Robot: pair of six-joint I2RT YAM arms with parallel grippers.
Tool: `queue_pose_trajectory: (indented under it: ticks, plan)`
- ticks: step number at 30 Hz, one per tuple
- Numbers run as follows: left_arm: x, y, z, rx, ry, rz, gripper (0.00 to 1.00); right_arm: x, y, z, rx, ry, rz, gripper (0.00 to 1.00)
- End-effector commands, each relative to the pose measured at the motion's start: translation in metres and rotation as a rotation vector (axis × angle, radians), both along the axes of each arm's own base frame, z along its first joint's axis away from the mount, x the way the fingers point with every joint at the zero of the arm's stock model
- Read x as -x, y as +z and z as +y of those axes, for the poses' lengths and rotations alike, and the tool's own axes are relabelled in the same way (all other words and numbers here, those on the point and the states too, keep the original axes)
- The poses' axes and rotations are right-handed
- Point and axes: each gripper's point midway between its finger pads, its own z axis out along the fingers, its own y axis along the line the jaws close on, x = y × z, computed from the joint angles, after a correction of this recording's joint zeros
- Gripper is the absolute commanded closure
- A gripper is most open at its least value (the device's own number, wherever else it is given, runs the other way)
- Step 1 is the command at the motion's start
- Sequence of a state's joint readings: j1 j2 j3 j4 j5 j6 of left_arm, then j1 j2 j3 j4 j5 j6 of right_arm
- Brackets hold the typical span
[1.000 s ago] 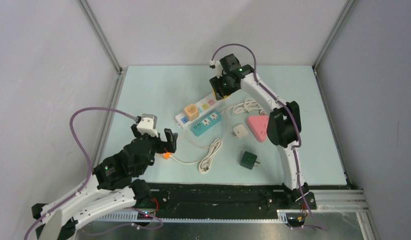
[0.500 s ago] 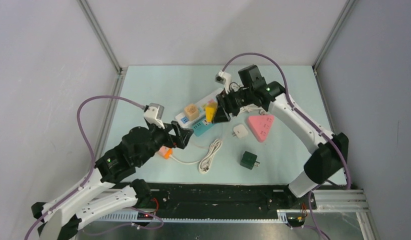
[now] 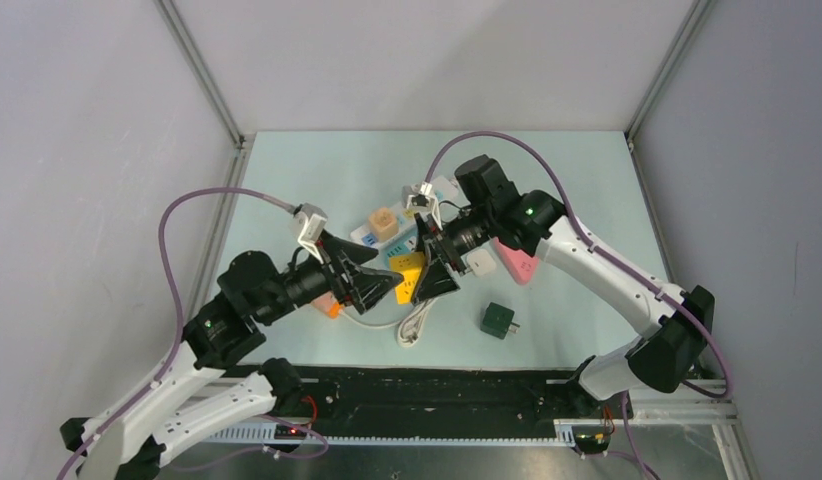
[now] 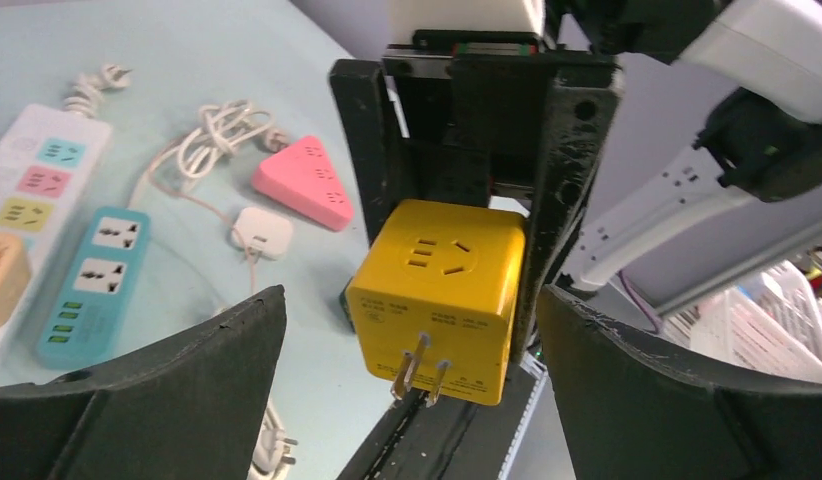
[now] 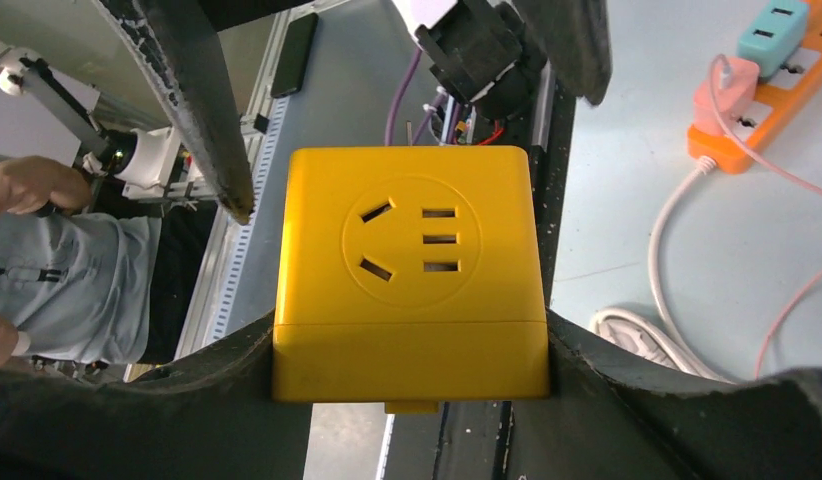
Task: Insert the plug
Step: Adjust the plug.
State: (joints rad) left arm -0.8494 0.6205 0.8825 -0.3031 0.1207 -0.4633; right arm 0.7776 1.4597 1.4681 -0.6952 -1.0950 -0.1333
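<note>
The plug is a yellow cube adapter (image 3: 409,271) with sockets on its faces and metal prongs (image 4: 419,371) pointing toward my left gripper. My right gripper (image 3: 423,272) is shut on its two sides and holds it in the air over the table's near middle. The right wrist view shows the cube (image 5: 412,270) wedged between my black fingers (image 5: 687,410). My left gripper (image 3: 385,273) faces it from the left, wide open, with the cube (image 4: 442,295) hanging just beyond its two fingers (image 4: 167,390) and not touching them.
On the mat lie a white power strip (image 4: 37,180), a blue strip (image 4: 92,285), a pink triangular socket (image 3: 523,264), a small white adapter (image 3: 480,262), a dark green cube (image 3: 499,320), a coiled white cable (image 3: 419,320) and an orange strip (image 3: 332,306).
My right arm lifted the yellow cube from the white strip at the back and swung it forward and left. My left arm turned and reached right, its open jaws now facing the cube.
</note>
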Motion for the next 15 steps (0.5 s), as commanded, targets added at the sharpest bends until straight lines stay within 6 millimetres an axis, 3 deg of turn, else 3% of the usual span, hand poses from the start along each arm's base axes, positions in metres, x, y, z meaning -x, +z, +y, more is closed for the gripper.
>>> queue_pose_trajectory:
  ticks: [1, 9, 15]
  plan:
    - [0.0241, 0.0077, -0.0130, 0.052, -0.156, -0.001, 0.03, 0.0183, 0.0253, -0.0015, -0.113, 0.094, -0.047, 1.00]
    - [0.0315, -0.0020, -0.0175, 0.069, -0.202, 0.066, 0.16, 0.0192, 0.0277, 0.0006, -0.131, 0.119, -0.046, 1.00]
    - [0.0320, 0.0007, -0.0199, 0.090, -0.215, 0.076, 0.36, 0.0202, 0.0250, 0.0004, -0.125, 0.135, -0.043, 1.00]
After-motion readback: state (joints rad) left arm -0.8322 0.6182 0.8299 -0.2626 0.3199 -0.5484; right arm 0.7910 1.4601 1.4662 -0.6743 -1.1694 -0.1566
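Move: The yellow plug, held out leftward in the right gripper's fingertips, is roughly 4 cm to the left hand's right, about 1 cm back and 2 cm lower. From the right hand point it sits about 2 cm left and 1 cm back. On the table nearly 30 cm below the left hand, the coiled white cable lies about 6 cm right and 2 cm ahead, the orange strip 13 cm left and 4 cm ahead, and the teal strip 6 cm right and 21 cm ahead. Bring the left gripper back about 3 cm and nearly 2 cm right, sinking about 1 cm, while turning it some 10 degrees clockwise so its fingers straddle the yellow plug from the prong side. Draw them partway shut from wide open, a finger at each side of the plug. Keep the right gripper's hold, easing it back and up by about a centimetre. ##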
